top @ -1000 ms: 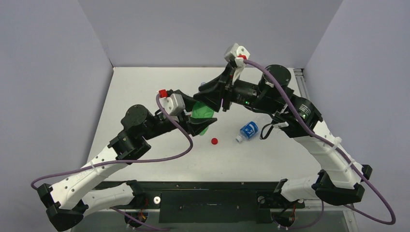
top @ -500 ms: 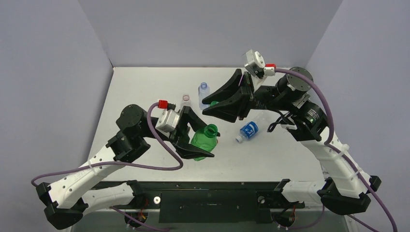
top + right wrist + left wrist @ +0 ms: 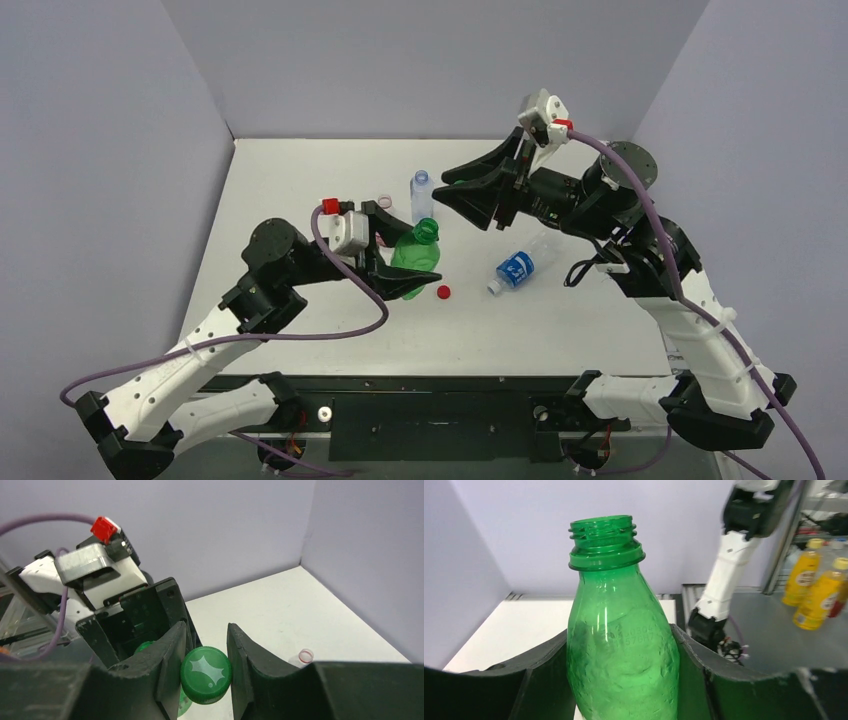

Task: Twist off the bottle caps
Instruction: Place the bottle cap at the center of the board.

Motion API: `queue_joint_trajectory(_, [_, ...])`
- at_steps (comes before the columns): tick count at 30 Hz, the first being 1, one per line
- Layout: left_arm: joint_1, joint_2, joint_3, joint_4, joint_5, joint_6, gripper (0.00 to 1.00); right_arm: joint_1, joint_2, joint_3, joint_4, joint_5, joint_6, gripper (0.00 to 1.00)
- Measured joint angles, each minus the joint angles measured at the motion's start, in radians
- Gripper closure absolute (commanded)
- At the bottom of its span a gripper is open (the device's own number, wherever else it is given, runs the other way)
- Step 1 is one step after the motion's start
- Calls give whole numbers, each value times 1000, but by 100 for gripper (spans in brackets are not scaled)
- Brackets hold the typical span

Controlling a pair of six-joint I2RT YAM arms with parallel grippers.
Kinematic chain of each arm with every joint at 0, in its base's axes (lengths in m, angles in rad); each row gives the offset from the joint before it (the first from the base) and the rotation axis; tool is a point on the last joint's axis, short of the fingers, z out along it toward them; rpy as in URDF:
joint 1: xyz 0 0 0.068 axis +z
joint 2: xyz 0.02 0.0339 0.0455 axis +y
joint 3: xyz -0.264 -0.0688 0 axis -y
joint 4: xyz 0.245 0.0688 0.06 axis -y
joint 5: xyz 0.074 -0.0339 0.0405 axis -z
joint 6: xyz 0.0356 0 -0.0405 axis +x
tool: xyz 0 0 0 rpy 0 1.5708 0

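Observation:
An all-green bottle (image 3: pixel 624 650) stands upright in my left gripper (image 3: pixel 624 680), which is shut on its body; its threaded neck (image 3: pixel 606 535) is bare. From above, the green bottle (image 3: pixel 415 250) sits mid-table in the left gripper (image 3: pixel 408 268). My right gripper (image 3: pixel 206 672) is shut on the green cap (image 3: pixel 206 675), held up and apart from the bottle; seen from above, the right gripper (image 3: pixel 441 192) hovers behind and to the right of the bottle. A red cap (image 3: pixel 443 293) lies loose on the table.
A blue-labelled bottle (image 3: pixel 515 268) lies on its side right of centre. An upright clear bottle with an open, bluish mouth stands behind the green one. Beside it is a clear bottle with an open, red-ringed mouth (image 3: pixel 383 205), also visible in the right wrist view (image 3: pixel 305 656).
The left gripper has carried the green bottle back toward the table's middle, uncovering the red cap. The right gripper, still holding the green cap, has lifted slightly away.

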Motion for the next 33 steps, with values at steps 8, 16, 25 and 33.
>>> queue_joint_trajectory(8, [101,-23,-109,2,-125,40,100,-50,-32,-130,5,256,0,100])
queue_joint_trajectory(16, [164,-89,-175,3,-147,48,100,-92,96,-612,135,509,11,100])
queue_joint_trajectory(25, [169,-126,-226,8,-142,82,100,-21,322,-822,318,719,77,98])
queue_joint_trajectory(33, [170,-132,-263,12,-141,99,100,50,439,-900,550,872,130,95])
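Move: The board's center, marked by the red cap lying there, is some 16 cm ahead of the right gripper and nearly 50 cm below it, about level sideways. The green bottle hangs close by, roughly 4 cm left, 3 cm back and 10 cm lower. From this gripper, the blue-label bottle lies about 21 cm ahead, 17 cm right, and the clear bottle stands about 30 cm ahead, 3 cm left. From the left gripper the red cap is about 18 cm ahead, 3 cm right and 42 cm below. Plunge the right gripper about 46 cm down and 15 cm forward to the red cap, starting forward, dropping fast, then easing; keep the green cap pinched while the fingers swing clockwise from pointing left to forward-left and tip down. Draw the left gripper with its green bottle forward, down and a little left, turning slightly counter-clockwise. ##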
